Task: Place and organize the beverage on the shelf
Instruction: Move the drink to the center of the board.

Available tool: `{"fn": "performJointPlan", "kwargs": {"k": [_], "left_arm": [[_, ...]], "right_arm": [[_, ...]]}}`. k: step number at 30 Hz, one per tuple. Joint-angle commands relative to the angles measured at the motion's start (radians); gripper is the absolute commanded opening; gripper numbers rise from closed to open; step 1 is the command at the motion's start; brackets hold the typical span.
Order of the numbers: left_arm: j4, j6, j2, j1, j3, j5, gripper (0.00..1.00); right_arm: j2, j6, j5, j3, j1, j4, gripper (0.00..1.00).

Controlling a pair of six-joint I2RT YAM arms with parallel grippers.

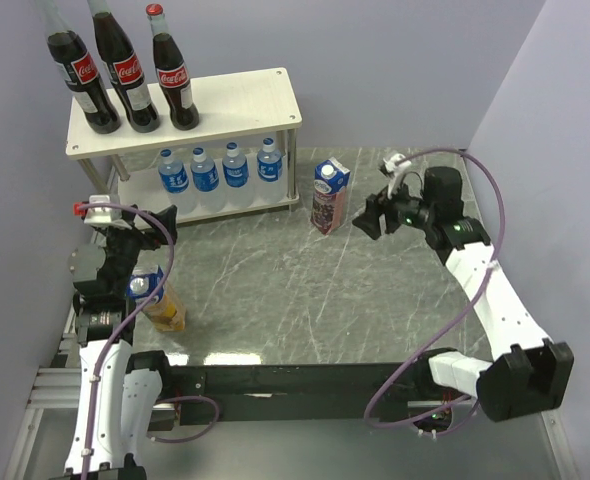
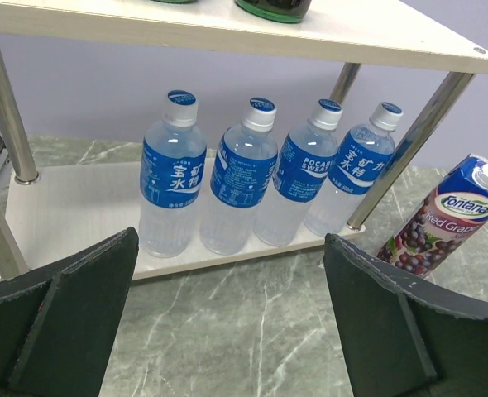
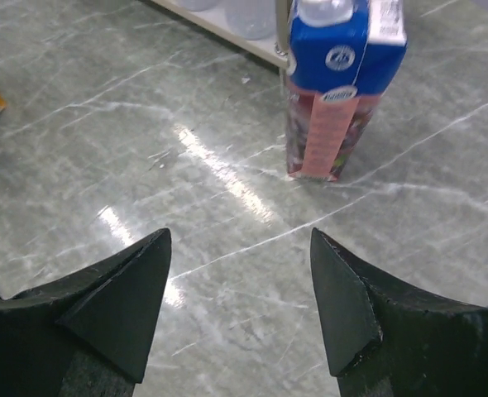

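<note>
The shelf (image 1: pixel 245 100) stands at the back left. Three cola bottles (image 1: pixel 125 70) stand on its top board and several blue-labelled water bottles (image 2: pixel 171 178) line its lower board (image 2: pixel 70 207). A purple juice carton (image 1: pixel 330 197) stands upright on the table just right of the shelf. It also shows in the right wrist view as the purple carton (image 3: pixel 339 91). A yellow juice carton (image 1: pixel 162 303) stands beside the left arm. My left gripper (image 2: pixel 232 240) is open and empty, facing the water bottles. My right gripper (image 3: pixel 240 236) is open and empty, a short way right of the purple carton.
The grey marble table (image 1: pixel 305 290) runs from the shelf to the arm bases. Purple walls close in the back and the right side. A black rail (image 1: pixel 295 378) lies along the near edge. Cables loop from both arms.
</note>
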Motion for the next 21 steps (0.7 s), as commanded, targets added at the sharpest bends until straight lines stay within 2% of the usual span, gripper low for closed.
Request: {"fn": "performJointPlan", "kwargs": {"k": [1,4,7,9,11,14,17,19,21], "left_arm": [[0.005,-0.014,-0.035,0.001,-0.004,0.017,0.99],[-0.006,-0.012,-0.046,-0.004,0.000,0.000,1.00],[-0.010,-0.024,-0.069,-0.006,0.005,-0.048,1.00],[-0.010,-0.061,-0.092,-0.009,0.003,-0.106,1.00],[-0.001,-0.102,-0.118,-0.007,0.000,-0.241,0.99],[-0.021,-0.153,-0.155,-0.009,0.008,-0.388,0.99],[-0.048,-0.146,-0.195,-0.009,0.019,-0.434,0.99],[-0.055,-0.141,-0.213,-0.009,0.025,-0.473,0.99],[-0.055,-0.141,-0.249,-0.009,0.016,-0.569,0.99]], "right_arm": [[0.052,0.005,0.116,0.125,0.065,0.011,0.74],[0.069,-0.017,0.103,0.202,0.109,-0.058,0.74],[0.077,-0.119,-0.064,0.252,0.185,-0.156,0.74],[0.086,-0.167,-0.119,0.269,0.276,-0.185,0.75],[0.109,-0.193,-0.132,0.289,0.340,-0.186,0.75],[0.170,-0.199,-0.147,0.321,0.473,-0.164,0.75],[0.245,-0.183,-0.150,0.343,0.607,-0.103,0.75],[0.276,-0.178,-0.155,0.326,0.702,0.006,0.75],[0.321,-0.155,-0.129,0.309,0.773,0.146,0.75]]}}
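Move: From the right hand the orange juice carton stands about 47 cm to the left, some 14 cm back and 13 cm lower. The grape juice carton is much nearer, roughly 15 cm ahead, 6 cm left and 13 cm below; the rightmost water bottle on the lower shelf is about 17 cm ahead, 22 cm left and 8 cm below. From the left hand the orange juice carton lies some 12 cm back, roughly level sideways, and 20 cm below. The empty right hand, fingers kept about three-quarters open, edges forward and up, then sweeps some 22 cm left and draws back to about 13 cm nearer its base, rising roughly 5 cm before it starts to sink, and turns some 50 degrees counter-clockwise so that its fingers point left towards the orange juice carton. Meanwhile the empty left hand, wide open, clears away from the bottles by about 6 cm left, 5 cm back and 4 cm up, turning some 20 degrees counter-clockwise and tipping its fingers up a little. ##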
